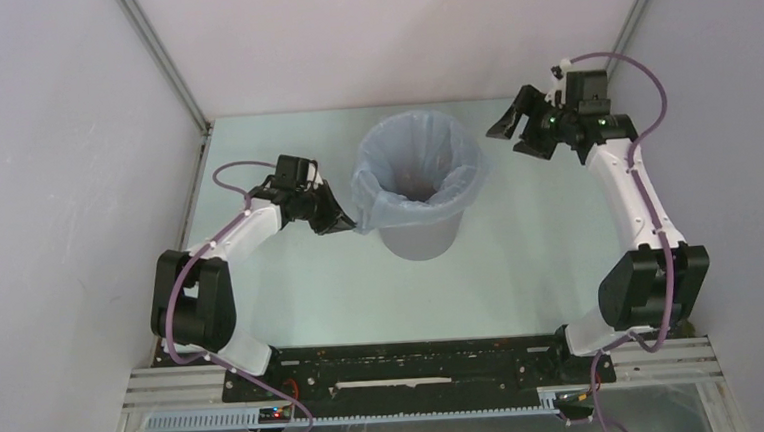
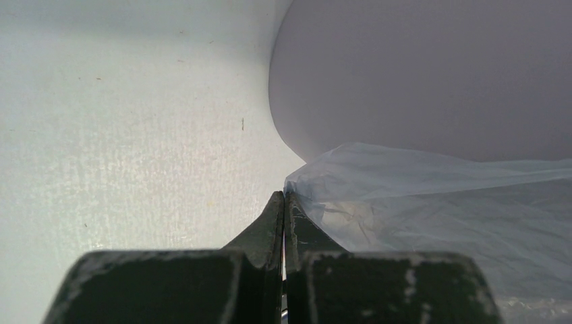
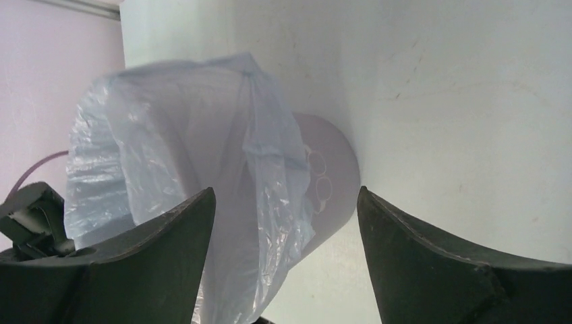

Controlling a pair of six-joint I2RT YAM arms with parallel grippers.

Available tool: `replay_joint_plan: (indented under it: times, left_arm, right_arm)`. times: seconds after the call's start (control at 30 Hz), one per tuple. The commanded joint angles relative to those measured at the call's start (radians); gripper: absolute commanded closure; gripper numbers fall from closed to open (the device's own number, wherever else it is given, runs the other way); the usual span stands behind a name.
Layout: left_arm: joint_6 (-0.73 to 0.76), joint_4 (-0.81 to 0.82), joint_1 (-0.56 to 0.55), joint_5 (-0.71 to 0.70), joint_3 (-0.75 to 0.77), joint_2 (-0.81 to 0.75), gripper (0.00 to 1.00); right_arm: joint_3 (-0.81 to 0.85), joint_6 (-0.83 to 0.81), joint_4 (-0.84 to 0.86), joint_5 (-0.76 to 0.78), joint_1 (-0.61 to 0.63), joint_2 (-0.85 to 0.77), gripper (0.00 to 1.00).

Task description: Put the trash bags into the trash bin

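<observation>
The grey trash bin [image 1: 419,238] stands upright in the middle of the table. The pale blue trash bag [image 1: 456,176] lines it, its edge folded out over the rim and hanging down the wall. My left gripper [image 1: 346,221] is at the bin's left side, shut on the bag's hanging edge. In the left wrist view the jaws [image 2: 284,197] are pressed together at the bag's [image 2: 445,202] corner, with the bin wall [image 2: 432,74] behind. My right gripper [image 1: 510,140] is open and empty, right of the bin and apart from it. Its wrist view shows the bag [image 3: 168,148] and bin [image 3: 334,189] between the open jaws [image 3: 286,196].
Grey enclosure walls stand close on the left, back and right of the pale table [image 1: 521,258]. Metal corner posts [image 1: 163,59] rise at the back corners. The arms' base rail [image 1: 417,364] runs along the near edge.
</observation>
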Motion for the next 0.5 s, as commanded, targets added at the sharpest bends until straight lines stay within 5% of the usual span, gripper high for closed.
replay_joint_plan:
  times: [0.0,0.13,0.27,0.37,0.47]
  left_arm:
    - [0.008,-0.016,-0.002,0.034,0.084,0.004,1.00]
    - [0.002,-0.015,-0.003,0.037,0.090,0.007,1.00]
    - [0.000,-0.016,-0.006,0.041,0.100,0.008,1.00]
    - [0.000,-0.017,-0.009,0.039,0.105,0.003,1.00]
    - [-0.002,-0.017,-0.011,0.038,0.105,0.001,1.00]
  right_arm:
    - [-0.118,0.061,0.098,-0.049,0.062,-0.013,0.15]
    - [-0.168,0.114,0.164,-0.013,0.107,-0.004,0.24]
    - [-0.191,0.160,0.206,-0.023,0.086,0.012,0.51]
    - [-0.276,0.284,0.326,-0.123,0.035,-0.017,0.73]
    - [-0.413,0.482,0.546,-0.270,-0.019,-0.038,0.79]
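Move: The right side of the trash bag's rim lies about 4 cm to the left of the open right hand, some 7 cm below it and 1 cm back. The trash bin's middle is about 20 cm to the left of that hand, 3 cm back and 14 cm lower. From the left hand, which still pinches the bag's near-left edge, that right-side rim is about 32 cm to the right, 7 cm farther out and 9 cm higher. The bag's right-hand rim is taken by the right hand, which sinks about 7 cm while swinging some 4 cm left towards the bin, drawing back a little first. It tilts some 15 degrees and closes its wide-open fingers most of the way around a gathered fold. The left hand keeps its pinch on the near-left edge and rises about 1 cm. ##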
